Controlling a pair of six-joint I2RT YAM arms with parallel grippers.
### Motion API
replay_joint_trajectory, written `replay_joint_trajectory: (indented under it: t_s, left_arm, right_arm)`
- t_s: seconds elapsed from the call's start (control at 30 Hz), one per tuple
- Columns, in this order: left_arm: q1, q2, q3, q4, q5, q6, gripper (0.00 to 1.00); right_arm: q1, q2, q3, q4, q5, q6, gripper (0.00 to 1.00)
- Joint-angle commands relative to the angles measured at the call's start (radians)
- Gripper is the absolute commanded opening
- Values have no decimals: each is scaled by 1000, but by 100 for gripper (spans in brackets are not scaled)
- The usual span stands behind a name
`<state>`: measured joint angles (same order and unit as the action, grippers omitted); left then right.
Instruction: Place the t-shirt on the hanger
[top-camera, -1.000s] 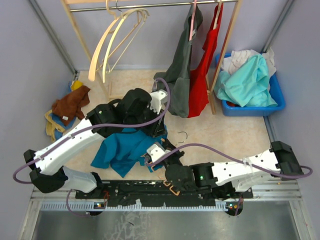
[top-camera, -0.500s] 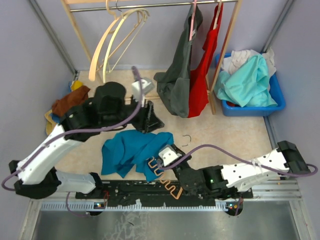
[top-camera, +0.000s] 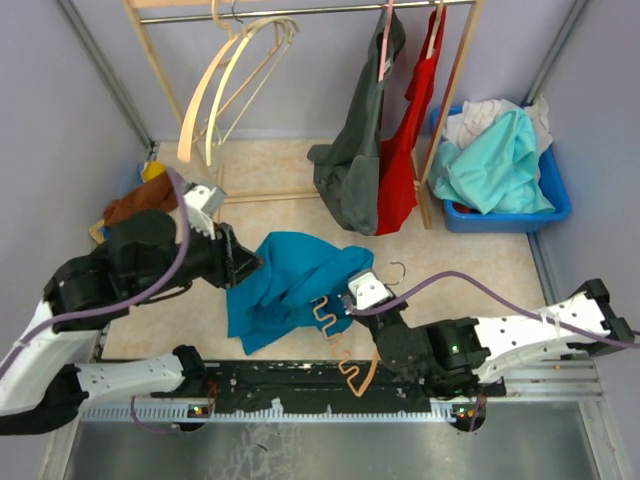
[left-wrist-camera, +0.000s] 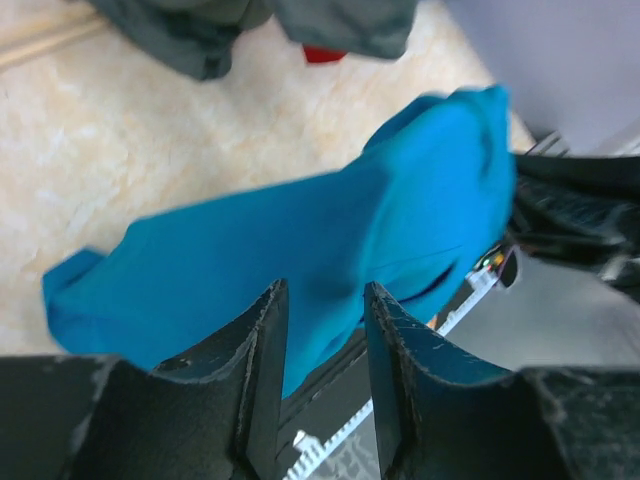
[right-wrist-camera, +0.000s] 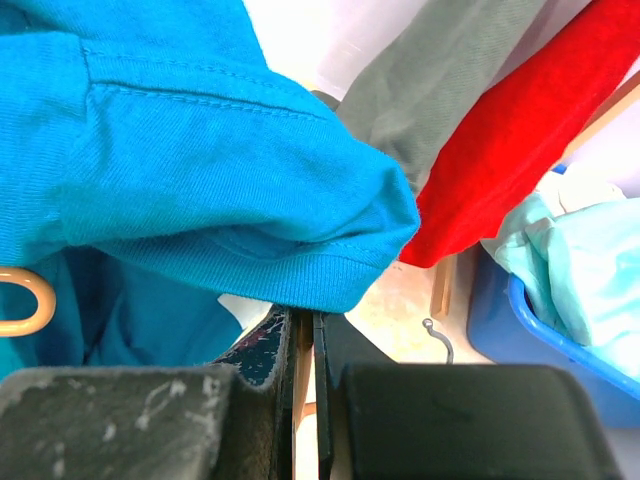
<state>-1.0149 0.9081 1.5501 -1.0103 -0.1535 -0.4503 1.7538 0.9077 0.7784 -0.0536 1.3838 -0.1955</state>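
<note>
The teal-blue t-shirt (top-camera: 290, 275) lies bunched mid-table, its right part draped over the orange hanger (top-camera: 331, 318). The hanger's wavy bar runs down to the near rail, and its silver hook (top-camera: 397, 268) pokes out past the cloth. My right gripper (top-camera: 366, 302) is shut on the hanger near its neck, under the shirt's hem (right-wrist-camera: 300, 270); a thin orange strip shows between its jaws (right-wrist-camera: 300, 318). My left gripper (top-camera: 247, 265) sits at the shirt's left edge. Its jaws stand apart (left-wrist-camera: 325, 295) with nothing pinched, and the shirt (left-wrist-camera: 330, 230) lies beyond the tips.
A wooden rack at the back carries cream hangers (top-camera: 232, 70), a dark grey shirt (top-camera: 355, 170) and a red garment (top-camera: 408, 150). A blue bin (top-camera: 545, 205) with an aqua garment (top-camera: 495, 160) stands at the right. Brown and yellow clothes (top-camera: 140, 205) are piled at the left.
My left arm has swung back to the left, off the shirt. The right gripper has carried the hanger up and right, and the shirt has shifted right with it.
</note>
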Motion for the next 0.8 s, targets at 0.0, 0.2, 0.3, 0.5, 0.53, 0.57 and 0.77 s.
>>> replay_joint_trajectory:
  t_s: [0.0,0.2,0.3,0.5,0.53,0.57,0.77]
  left_arm:
    - [-5,8,-76,-19,-19,-33,42]
    - [-4,18,-109,-30,-80,-21,46]
    - [-4,30,-124,-1,-69,-9,47]
    - [-4,36,-113,49,-25,13,15]
    - [-4,41,-104,52,-20,16,5]
    - [-5,46,-90,53,-17,19,0]
    - [-5,81,48,32,-26,52,0]
  right_arm:
    - [-1,-35,116,-116,49,136,0]
    - [-14,-33,149,-165,35,148,0]
    - [-19,-36,153,-169,26,149,0]
    - [-23,-50,153,-231,26,199,0]
    - [-23,-55,151,-238,27,207,0]
    - [-24,-58,148,-244,29,212,0]
    - [-24,-75,142,-290,32,247,0]
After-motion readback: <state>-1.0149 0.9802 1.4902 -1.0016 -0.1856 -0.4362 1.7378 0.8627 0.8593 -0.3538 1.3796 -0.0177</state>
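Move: The teal T-shirt, held up at its right side by the right hand, has its middle about 9 cm to the right of the left hand, 5 cm back and 9 cm below; its near free edge lies much closer, just under the fingers. From the left hand the orange hanger's middle is some 20 cm to the right and 12 cm back, and its metal hook about 28 cm to the right and 1 cm back. From the right hand the T-shirt's middle is some 11 cm to the left and 2 cm ahead. The T-shirt's free left part is what the left hand sinks onto, half open, going about 5 cm down with a slight push forward and its left side tilting up nearly 10 degrees. There it shuts its fingers fully, pinching the cloth's edge, and starts back up by 1.5 cm. The right hand keeps its shut grip on hanger and cloth, easing 2 cm to the right. ##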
